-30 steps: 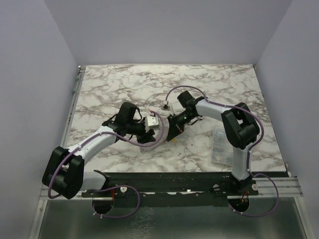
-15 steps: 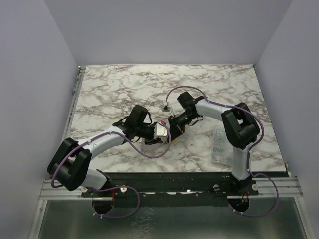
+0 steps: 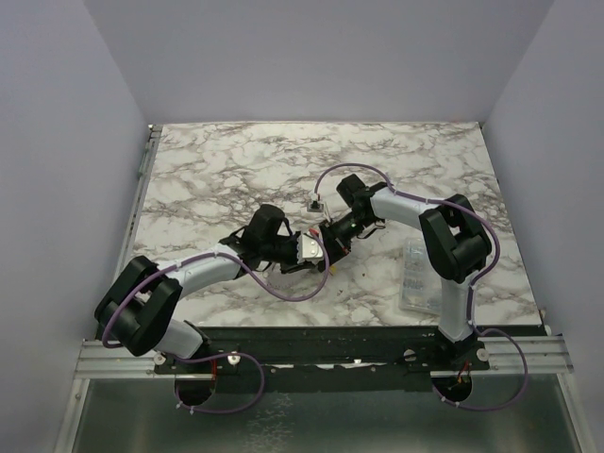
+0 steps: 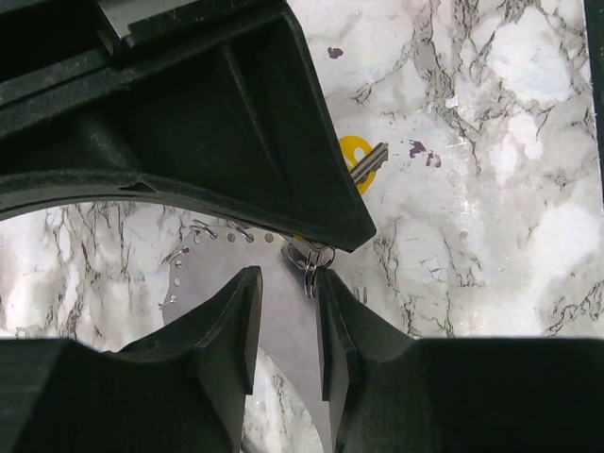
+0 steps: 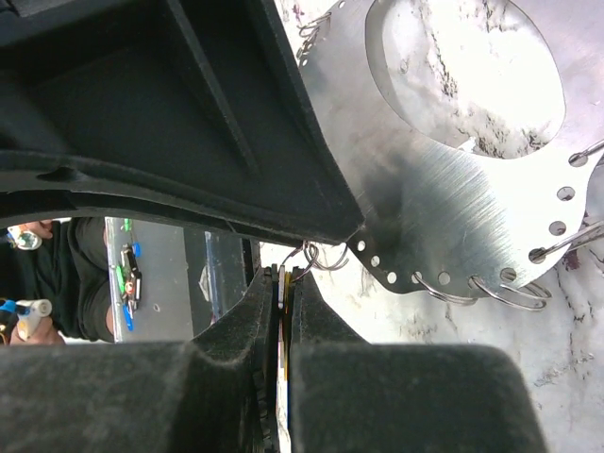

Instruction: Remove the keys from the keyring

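The keyring [image 5: 453, 208] is a flat grey metal hoop with holes along its rim and small wire rings hooked through them. My right gripper [image 5: 283, 278] is shut on a thin flat key [image 5: 282, 283], seen edge-on and hanging from one small wire ring [image 5: 316, 255]. My left gripper [image 4: 288, 283] faces it, jaws apart, with a tapering part of the keyring [image 4: 283, 321] between them. Marble shows between that part and the left finger. The small wire ring [image 4: 311, 264] hangs just off its right fingertip. A yellow-headed key [image 4: 361, 160] peeks from behind the right gripper. Both grippers [image 3: 321, 251] meet mid-table.
A clear plastic box [image 3: 417, 274] lies on the marble table [image 3: 236, 160] at the right, beside the right arm's base. More wire rings [image 5: 500, 294] hang from the hoop's lower edge. Purple walls close in the table on three sides.
My left arm has swung right until its gripper meets the right gripper, and its jaws have narrowed a little. The right arm has hardly moved.
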Robot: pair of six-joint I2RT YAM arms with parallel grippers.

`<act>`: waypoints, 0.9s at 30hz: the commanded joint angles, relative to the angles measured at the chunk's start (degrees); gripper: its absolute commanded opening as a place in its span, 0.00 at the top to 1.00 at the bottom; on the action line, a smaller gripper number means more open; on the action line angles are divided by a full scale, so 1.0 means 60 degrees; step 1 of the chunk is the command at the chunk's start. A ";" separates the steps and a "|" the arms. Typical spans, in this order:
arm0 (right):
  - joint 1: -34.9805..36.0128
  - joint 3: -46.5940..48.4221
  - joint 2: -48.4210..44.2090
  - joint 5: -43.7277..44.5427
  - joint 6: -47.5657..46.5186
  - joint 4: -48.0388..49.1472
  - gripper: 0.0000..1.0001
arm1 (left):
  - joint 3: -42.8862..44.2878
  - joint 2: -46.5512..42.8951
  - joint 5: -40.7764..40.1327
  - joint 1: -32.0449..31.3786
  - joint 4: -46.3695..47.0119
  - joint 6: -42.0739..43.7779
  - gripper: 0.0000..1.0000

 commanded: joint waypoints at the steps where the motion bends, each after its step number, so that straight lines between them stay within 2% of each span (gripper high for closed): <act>1: 0.0013 0.0193 -0.0039 -0.0499 -0.0165 -0.0275 0.99 | -0.0227 0.0108 -0.0371 -0.0064 0.0469 -0.0136 0.68; 8: 0.0015 0.0235 -0.0011 -0.0569 -0.0277 -0.0387 0.99 | -0.0311 0.0127 -0.0118 -0.0081 0.0482 -0.0154 0.79; 10: 0.0015 0.0251 -0.0003 -0.0576 -0.0310 -0.0431 0.99 | -0.0289 0.0160 -0.0012 -0.0078 0.0485 -0.0171 0.79; 14: 0.0015 0.0295 -0.0003 -0.0562 -0.0400 -0.0523 0.99 | -0.0295 0.0220 0.0138 -0.0098 0.0474 -0.0171 0.73; 18: 0.0006 0.0306 0.0022 -0.0582 -0.0426 -0.0559 0.99 | -0.0323 0.0229 0.0271 -0.0112 0.0482 -0.0114 0.74; 25: -0.0004 0.0299 0.0084 -0.0525 -0.0517 -0.0649 0.99 | -0.0452 -0.0007 0.0112 -0.0082 0.0441 -0.0287 0.99; 27: -0.0012 0.0250 0.0085 -0.0398 -0.0454 -0.0564 0.99 | -0.0456 -0.0105 0.0076 0.0021 0.0407 -0.0464 1.00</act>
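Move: The small split rings linked to the yellow key sit almost at the left fingertips, about 1 cm back, 1 cm to the right and 1 cm below that hand. The yellow key, held in the right fingers, is about 2 cm back and 4 cm right of the left hand, 2 cm lower; the metal plate lies some 2 cm ahead, 5 cm left and 4 cm below. From the right hand, the rings are about 2 cm left, level fore and aft and in height. Down by about 1 cm, with hardly any wrist turn, the left hand settles onto the small split rings; its part-open fingers narrow, ease apart slightly, then close almost fully, pinching the ring wire at their tips. The right hand keeps its pinch on the yellow key beside them, creeping back barely half a centimetre. ##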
